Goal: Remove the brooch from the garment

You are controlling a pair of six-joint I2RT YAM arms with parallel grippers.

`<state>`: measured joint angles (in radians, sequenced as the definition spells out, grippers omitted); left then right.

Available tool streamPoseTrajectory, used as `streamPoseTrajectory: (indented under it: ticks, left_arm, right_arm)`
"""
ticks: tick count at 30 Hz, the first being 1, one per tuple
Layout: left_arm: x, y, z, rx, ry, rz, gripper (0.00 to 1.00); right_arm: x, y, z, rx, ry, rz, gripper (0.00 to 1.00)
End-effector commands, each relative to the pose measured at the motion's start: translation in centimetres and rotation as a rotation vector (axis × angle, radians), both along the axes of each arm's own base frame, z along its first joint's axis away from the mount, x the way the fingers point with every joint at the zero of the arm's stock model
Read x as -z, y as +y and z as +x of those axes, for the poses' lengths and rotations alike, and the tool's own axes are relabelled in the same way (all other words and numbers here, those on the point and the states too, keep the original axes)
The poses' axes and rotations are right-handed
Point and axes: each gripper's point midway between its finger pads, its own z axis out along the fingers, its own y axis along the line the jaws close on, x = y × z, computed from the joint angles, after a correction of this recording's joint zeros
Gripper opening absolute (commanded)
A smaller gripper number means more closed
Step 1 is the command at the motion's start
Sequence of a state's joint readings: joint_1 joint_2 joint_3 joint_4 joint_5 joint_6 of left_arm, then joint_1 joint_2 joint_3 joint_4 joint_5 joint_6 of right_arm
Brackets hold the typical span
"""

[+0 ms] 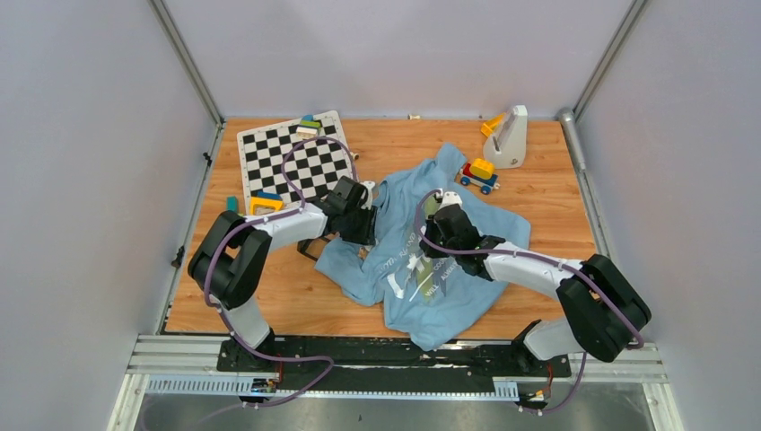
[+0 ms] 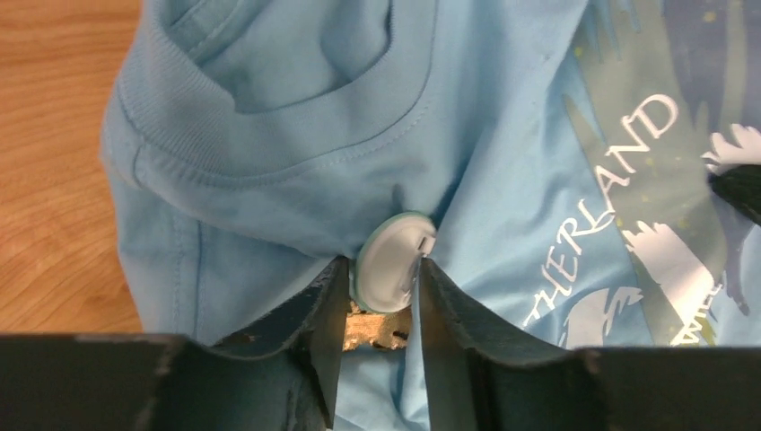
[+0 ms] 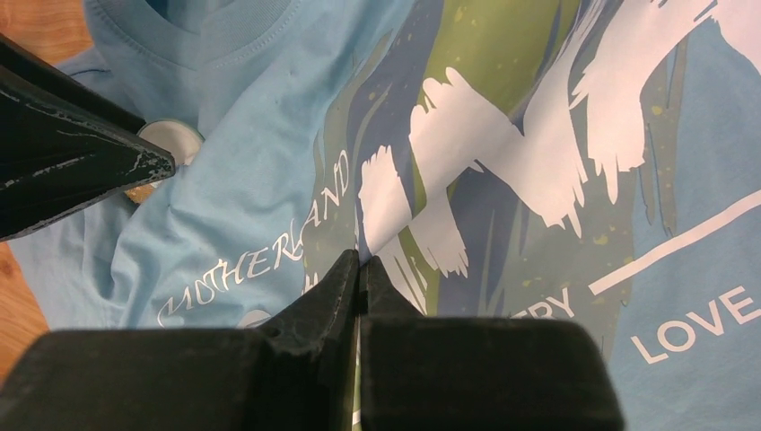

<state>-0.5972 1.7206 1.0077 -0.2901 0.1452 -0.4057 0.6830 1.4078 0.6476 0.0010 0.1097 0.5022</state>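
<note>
The light blue garment [image 1: 449, 296] lies crumpled mid-table, collar toward the far side. In the left wrist view my left gripper [image 2: 381, 265] is closing just below the collar [image 2: 269, 135] on a round white disc with a teal rim [image 2: 392, 260]. A small orange-gold glittery piece, the brooch [image 2: 386, 325], sits just beneath the disc between the fingers. My right gripper [image 3: 361, 260] is shut, its tips pinching a crease of the printed chest [image 3: 502, 153]. The left fingertip [image 3: 99, 157] and the disc [image 3: 170, 136] also show in the right wrist view.
A checkerboard [image 1: 292, 162] lies at the far left with small blocks [image 1: 310, 124] on its far edge and a yellow frame [image 1: 266, 205] at its near edge. A toy block stack [image 1: 479, 173] and a white stand [image 1: 508, 136] sit at the far right. Walls enclose the table.
</note>
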Motion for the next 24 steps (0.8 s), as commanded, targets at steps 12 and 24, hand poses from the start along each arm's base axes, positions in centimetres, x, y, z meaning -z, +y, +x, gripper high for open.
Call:
streamPoseTrajectory:
  ticks: [12,24]
  left_arm:
    - [-5.5,-1.7,0.4,0.111,-0.184,-0.244,0.08]
    - [-9.1,-0.3,0.4,0.068,-0.367,-0.282,0.0]
  right_arm:
    - [-1.6,0.8,1.2,-0.015,-0.058,0.038,0.0]
    - [-2.9,-0.9,1.4,0.059,-0.115,0.049,0.0]
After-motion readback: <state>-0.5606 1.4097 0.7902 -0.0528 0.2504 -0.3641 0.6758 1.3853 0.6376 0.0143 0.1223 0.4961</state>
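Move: The left fingers stand half open around the round white brooch; its middle is about level with them, perhaps 1 cm to their right. The gold leaf brooch lies some 2 cm back from the left hand and 1 cm to its left; the black frame stands about 11 cm to its left, straight level with it and 2 cm lower. From the right hand, the round brooch lies some 11 cm left, 2 cm forward and 2 cm down. The left fingers close on the round brooch, pinching its rim while the hand edges about 1 cm right and back, then pull it upward nearly 7 cm. The wrist tilts some 20 degrees on the way, swinging the fingertips out forward and to the right. The right hand stays put, shut on the garment, and keeps its pinch. ##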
